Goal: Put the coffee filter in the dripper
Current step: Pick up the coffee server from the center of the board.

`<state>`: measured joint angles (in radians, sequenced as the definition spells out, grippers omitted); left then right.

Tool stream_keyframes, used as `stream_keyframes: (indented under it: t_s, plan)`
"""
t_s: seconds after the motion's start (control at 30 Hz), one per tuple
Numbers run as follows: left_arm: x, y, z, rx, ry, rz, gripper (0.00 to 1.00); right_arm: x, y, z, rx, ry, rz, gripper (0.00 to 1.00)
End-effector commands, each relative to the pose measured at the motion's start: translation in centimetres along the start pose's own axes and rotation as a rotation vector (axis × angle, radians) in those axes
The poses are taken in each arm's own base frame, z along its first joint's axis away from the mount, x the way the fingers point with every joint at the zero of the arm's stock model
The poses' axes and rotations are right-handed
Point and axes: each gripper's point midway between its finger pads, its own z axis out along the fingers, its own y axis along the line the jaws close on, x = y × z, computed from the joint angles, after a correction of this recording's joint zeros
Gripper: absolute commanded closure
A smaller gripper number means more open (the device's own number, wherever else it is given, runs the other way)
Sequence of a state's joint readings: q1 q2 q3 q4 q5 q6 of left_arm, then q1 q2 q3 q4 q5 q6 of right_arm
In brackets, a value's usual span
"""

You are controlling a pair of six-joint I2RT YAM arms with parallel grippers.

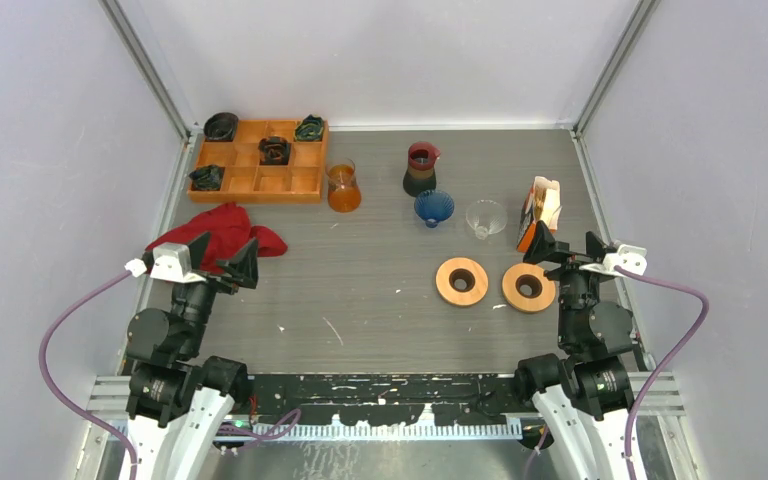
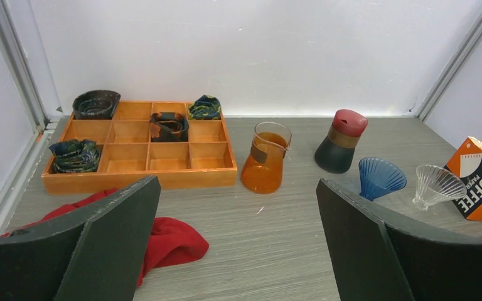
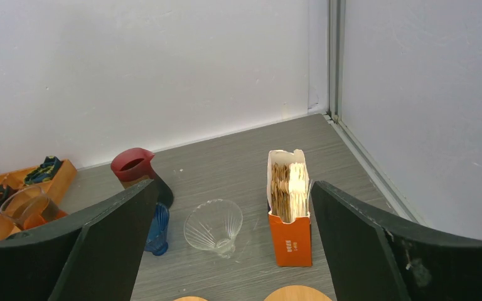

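Note:
An orange box [image 1: 540, 212] of paper coffee filters [image 3: 289, 182] stands open-topped at the right of the table. To its left a clear glass dripper [image 1: 485, 217] lies tilted, with a blue dripper [image 1: 434, 207] beside it. In the right wrist view the clear dripper [image 3: 214, 227] and the box [image 3: 292, 241] lie ahead between the fingers. My right gripper [image 1: 567, 247] is open and empty, hovering just short of the box. At the table's left side my left gripper [image 1: 222, 258] is also open and empty, far from the drippers.
Two wooden rings [image 1: 462, 281] [image 1: 529, 287] lie in front of the drippers. Behind stand a dark jug with a red lid [image 1: 421, 168] and an amber glass carafe [image 1: 343, 188]. A wooden tray [image 1: 255, 197] holding dark rolled-up cloths sits back left, a red cloth [image 1: 225, 230] before it.

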<state>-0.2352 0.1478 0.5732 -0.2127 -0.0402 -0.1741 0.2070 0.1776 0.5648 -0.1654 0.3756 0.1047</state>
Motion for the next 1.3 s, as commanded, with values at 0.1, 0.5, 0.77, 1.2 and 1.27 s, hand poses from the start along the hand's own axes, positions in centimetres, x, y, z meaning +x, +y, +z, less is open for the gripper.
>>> stream_keyframes:
  t_s: [0.1,0.5,0.77,1.2,1.27]
  plan:
    - [-1.8,-0.3,0.5,0.014,-0.067,0.011,0.01,-2.6,0.1,0.0,0.001,-0.071,0.03,0.0]
    - [-0.4,-0.6,2.1,0.029,0.012,0.021,0.01,-2.9,0.1,-0.6,-0.01,-0.096,0.044,0.0]
    - [1.1,-1.0,5.0,0.032,0.171,0.005,0.01,-3.0,0.9,-1.1,-0.061,-0.11,0.051,0.0]
    - [5.5,-2.4,13.4,0.103,0.541,0.027,0.01,-3.6,1.4,-2.0,-0.109,-0.141,0.065,0.0]
    - [6.6,-2.4,14.9,0.114,0.592,0.036,0.01,-3.7,1.4,-2.1,-0.111,-0.144,0.064,0.0]
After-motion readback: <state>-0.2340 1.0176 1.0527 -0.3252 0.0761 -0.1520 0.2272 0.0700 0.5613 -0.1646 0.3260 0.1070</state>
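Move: The amber coffee server stands about 23 cm ahead of my left hand, 13 cm to its right and 25 cm below. The orange tray's middle is some 20 cm left of the server and 10 cm farther out; the red-topped carafe is about 18 cm right of the server and 3 cm farther. The red cloth lies roughly 13 cm ahead of my left hand, 12 cm to its left. From my right hand the server is about 22 cm ahead, 37 cm left. I swing my left hand forward about 13 cm and somewhat right, gathering speed towards the amber server, sinking a little at first and tipping the wide-open fingers down by some 30 degrees; they are still well short of the glass. Meanwhile my right hand, open and empty, eases back and up a couple of centimetres each. ##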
